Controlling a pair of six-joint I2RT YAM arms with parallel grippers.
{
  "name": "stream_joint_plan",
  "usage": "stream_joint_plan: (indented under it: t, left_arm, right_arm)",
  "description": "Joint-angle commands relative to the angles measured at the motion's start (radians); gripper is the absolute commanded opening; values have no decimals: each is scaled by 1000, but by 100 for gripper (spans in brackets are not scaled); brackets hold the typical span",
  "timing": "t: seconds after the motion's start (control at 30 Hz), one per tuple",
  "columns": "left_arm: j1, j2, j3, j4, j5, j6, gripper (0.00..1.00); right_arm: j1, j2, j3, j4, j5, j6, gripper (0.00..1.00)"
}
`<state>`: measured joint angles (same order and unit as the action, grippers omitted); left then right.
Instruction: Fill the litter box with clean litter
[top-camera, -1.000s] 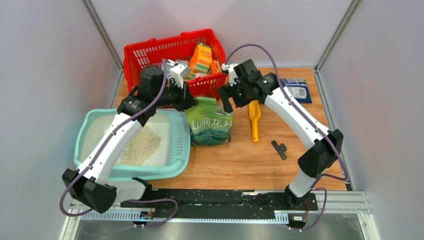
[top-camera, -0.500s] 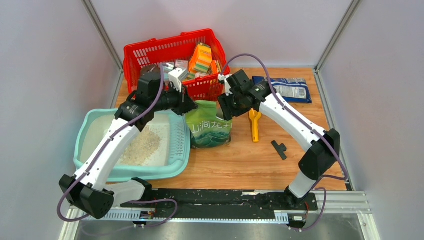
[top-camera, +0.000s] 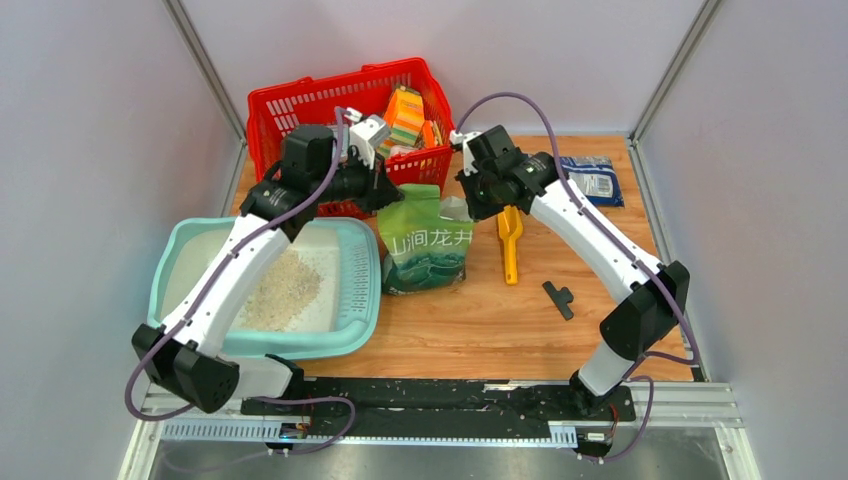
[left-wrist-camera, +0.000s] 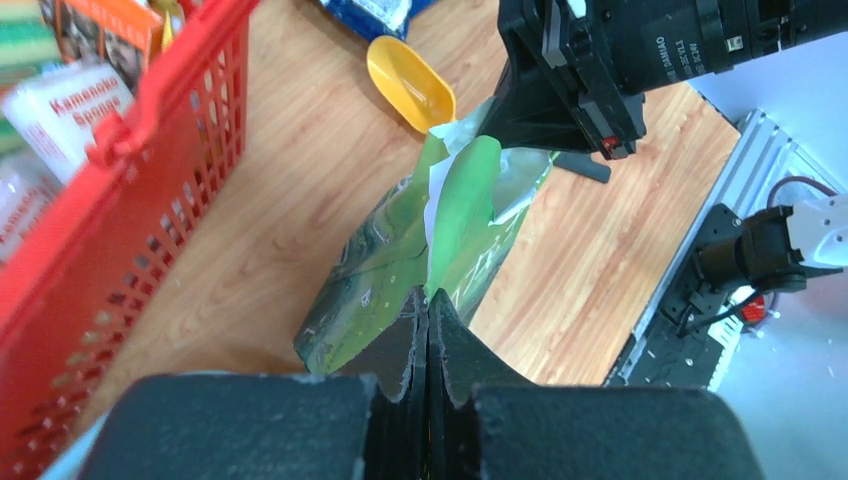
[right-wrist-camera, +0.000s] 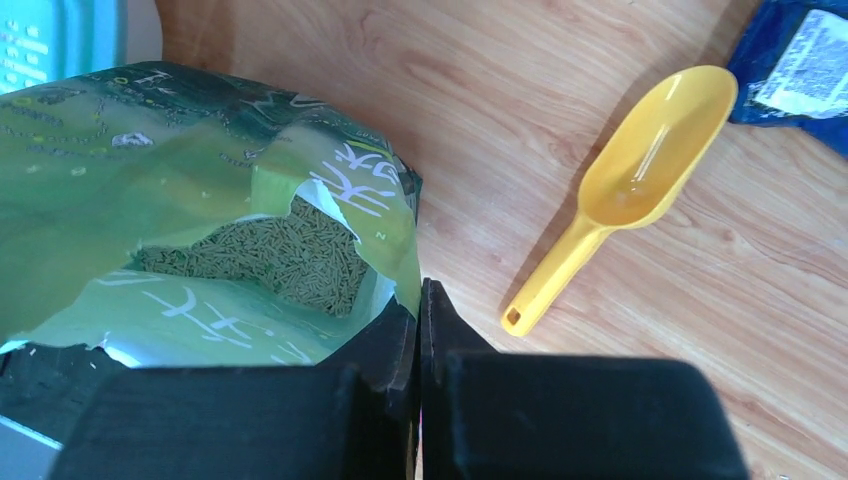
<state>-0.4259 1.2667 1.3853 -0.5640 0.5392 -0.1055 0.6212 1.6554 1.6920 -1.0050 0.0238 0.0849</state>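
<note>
The pale teal litter box sits at the left with a loose heap of beige clean litter inside. A green printed bag stands just right of it, torn open at the top, with grey-green pellets showing inside. My left gripper is shut on the bag's left top edge. My right gripper is shut on the bag's right top edge. From above, the left gripper and right gripper flank the bag's mouth.
A red mesh basket with packaged goods stands behind the bag. A yellow scoop lies right of the bag, a blue packet sits at the back right, and a small black T-shaped piece lies nearer the front.
My right gripper came in to the bag's right top edge and shut on it. The left gripper stayed shut on the bag and shifted slightly back; the bag's top rose.
</note>
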Motion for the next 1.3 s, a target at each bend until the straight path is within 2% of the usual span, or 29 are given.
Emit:
stream_joint_plan:
  t: [0.0, 0.23, 0.33, 0.47, 0.5, 0.53, 0.63, 0.67, 0.7, 0.77, 0.8, 0.9, 1.07, 1.27]
  left_arm:
    - [16, 32, 251, 305, 53, 50, 0]
    - [16, 108, 328, 339, 104, 40, 0]
    - [16, 111, 288, 320, 104, 64, 0]
    - [16, 99, 134, 312, 126, 136, 2]
    - [16, 92, 114, 317, 136, 135, 6]
    - [13, 89, 98, 320, 145, 127, 17]
    - [9, 77, 66, 329, 156, 110, 39]
    - [4, 73, 54, 322, 148, 115, 41]
    - [4, 66, 51, 320, 143, 119, 43]
    - [4, 66, 47, 303, 134, 136, 48]
    - [4, 66, 46, 299, 133, 142, 49]
    - [4, 69, 47, 289, 128, 158, 52]
    - [4, 85, 52, 285, 125, 164, 52]
    - [4, 74, 44, 286, 113, 162, 52]
  right_arm:
    - [-74, -19, 110, 12, 47, -33, 0]
    - [-138, 40, 181, 34, 10, -36, 0]
    - [-140, 46, 132, 57, -10, -42, 0]
    - [-144, 60, 63, 83, -65, -43, 0]
    - [-143, 64, 61, 83, -73, -45, 0]
    - [-144, 67, 60, 83, -81, -45, 0]
    - [-144, 73, 67, 86, -91, -42, 2]
    - [-144, 75, 72, 88, -90, -43, 6]
    - [-144, 76, 74, 88, -90, -45, 24]
    - [-144, 83, 84, 91, -96, -45, 39]
    - [-144, 86, 89, 91, -107, -45, 54]
    - [-143, 102, 121, 86, -154, -54, 66]
    - [-126, 148, 147, 53, -154, -59, 72]
    - [-97, 190, 126, 11, -33, -5, 75]
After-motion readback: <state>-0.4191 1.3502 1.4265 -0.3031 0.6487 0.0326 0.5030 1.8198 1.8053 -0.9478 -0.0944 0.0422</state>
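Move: Both hands already pinch the top of the green litter bag: its middle is about 5 cm right, 1 cm back and 16 cm below the left hand, and about 9 cm left, 3 cm back and 7 cm below the right hand. From the left hand, the red basket's middle is some 22 cm ahead and 12 cm left, the litter box 29 cm left and 5 cm back. The yellow scoop lies about 8 cm right and 5 cm ahead of the right hand. Forward together, about 5 cm, drifting right and rising slightly before dipping some 4 cm, the two hands carry the pinched bag top away from the robot beside the basket. There both let go: the left opens halfway, then lifts about 5 cm, its fingers tipping up; the right opens wide, shifts a little left and sinks slightly, still straddling the bag's edge. ##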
